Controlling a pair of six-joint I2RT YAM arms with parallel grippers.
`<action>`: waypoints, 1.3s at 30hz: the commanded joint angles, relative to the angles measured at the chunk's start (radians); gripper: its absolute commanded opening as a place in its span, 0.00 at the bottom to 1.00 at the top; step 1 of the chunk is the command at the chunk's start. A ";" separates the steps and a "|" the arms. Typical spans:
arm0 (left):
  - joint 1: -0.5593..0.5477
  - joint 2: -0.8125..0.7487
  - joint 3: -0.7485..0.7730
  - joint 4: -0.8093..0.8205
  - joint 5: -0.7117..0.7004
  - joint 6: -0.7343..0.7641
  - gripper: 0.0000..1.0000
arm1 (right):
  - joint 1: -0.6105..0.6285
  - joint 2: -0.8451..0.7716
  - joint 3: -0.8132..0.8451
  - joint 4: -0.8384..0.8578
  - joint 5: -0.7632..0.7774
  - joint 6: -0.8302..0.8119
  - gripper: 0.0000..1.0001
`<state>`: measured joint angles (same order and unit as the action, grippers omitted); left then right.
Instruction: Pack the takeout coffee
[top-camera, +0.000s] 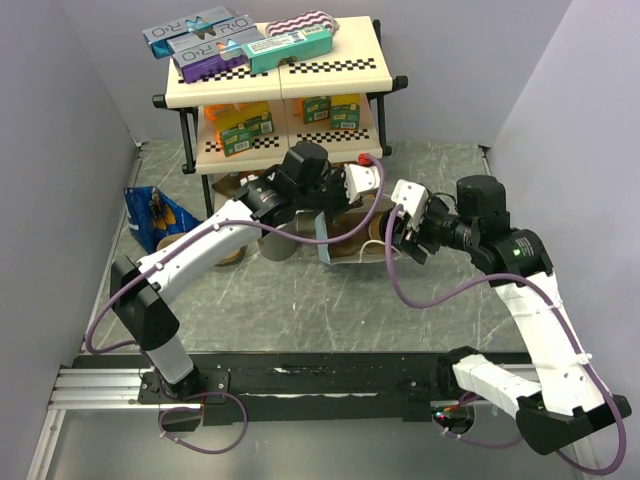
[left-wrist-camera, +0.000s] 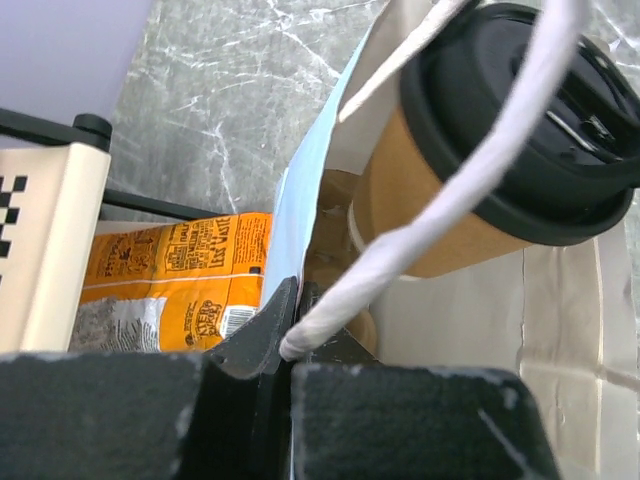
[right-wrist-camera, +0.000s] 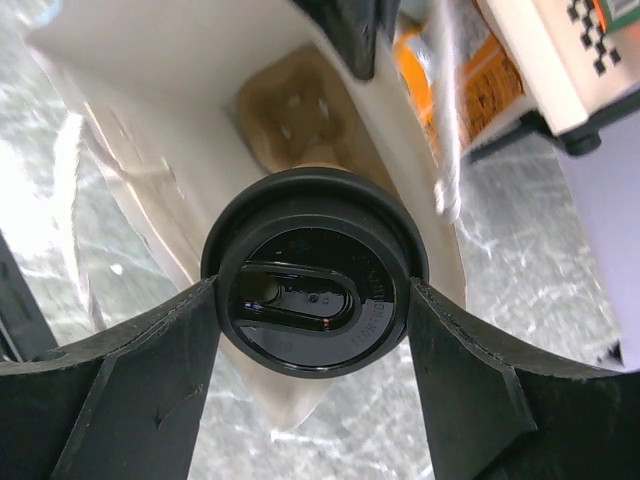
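Note:
The takeout coffee is a tan paper cup (left-wrist-camera: 420, 205) with a black lid (right-wrist-camera: 315, 300). My right gripper (right-wrist-camera: 315, 305) is shut on the lid's rim and holds the cup over the open mouth of a white paper bag (right-wrist-camera: 150, 60). A brown pulp carrier (right-wrist-camera: 290, 110) lies at the bottom of the bag. My left gripper (left-wrist-camera: 295, 300) is shut on the bag's back wall, beside its white rope handle (left-wrist-camera: 430, 210), and holds the bag open. In the top view both grippers meet at the bag (top-camera: 345, 245) in the middle of the table. The cup is mostly hidden there.
A two-tier rack (top-camera: 280, 75) with boxes stands at the back, close behind the bag. An orange packet (left-wrist-camera: 170, 270) lies under it. A blue snack bag (top-camera: 155, 215) is at the left. A grey cup (top-camera: 275, 243) stands left of the bag.

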<state>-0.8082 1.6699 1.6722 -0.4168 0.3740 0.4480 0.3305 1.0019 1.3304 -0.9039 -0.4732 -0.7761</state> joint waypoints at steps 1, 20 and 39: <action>0.003 0.016 0.060 0.046 -0.029 -0.084 0.01 | 0.030 -0.060 -0.039 0.025 0.065 -0.055 0.00; 0.006 -0.041 -0.025 0.072 0.016 -0.034 0.01 | 0.123 0.047 0.000 0.045 0.035 -0.095 0.00; 0.006 -0.075 -0.034 0.107 0.008 -0.172 0.01 | 0.232 -0.058 -0.275 0.105 0.090 -0.241 0.00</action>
<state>-0.8024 1.6489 1.6226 -0.3851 0.3943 0.3435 0.5163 1.0073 1.1465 -0.8501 -0.4236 -0.9192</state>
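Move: The right gripper holds the lidded coffee cup slanted at the bag's mouth; the cup carrier on the bag floor lies about 4 cm ahead, 6 cm left and some 20 cm below that hand. From the right hand, the far rim pinched by the left gripper is roughly 5 cm ahead and 9 cm left, about level, and the orange pouch roughly 15 cm ahead, 9 cm left on the table. The left hand has the carrier some 20 cm below, about 2 cm back and 3 cm right. Lower the right gripper with the cup still clamped, going about 5 cm down and 3 or 4 cm left into the bag towards the carrier. Let it draw back slightly, swing forward, then back again as it sinks, turning some 10 degrees counter-clockwise with the fingers slightly steeper. Keep the left gripper shut on the rim, dipping about 2 cm and mostly recovering. ##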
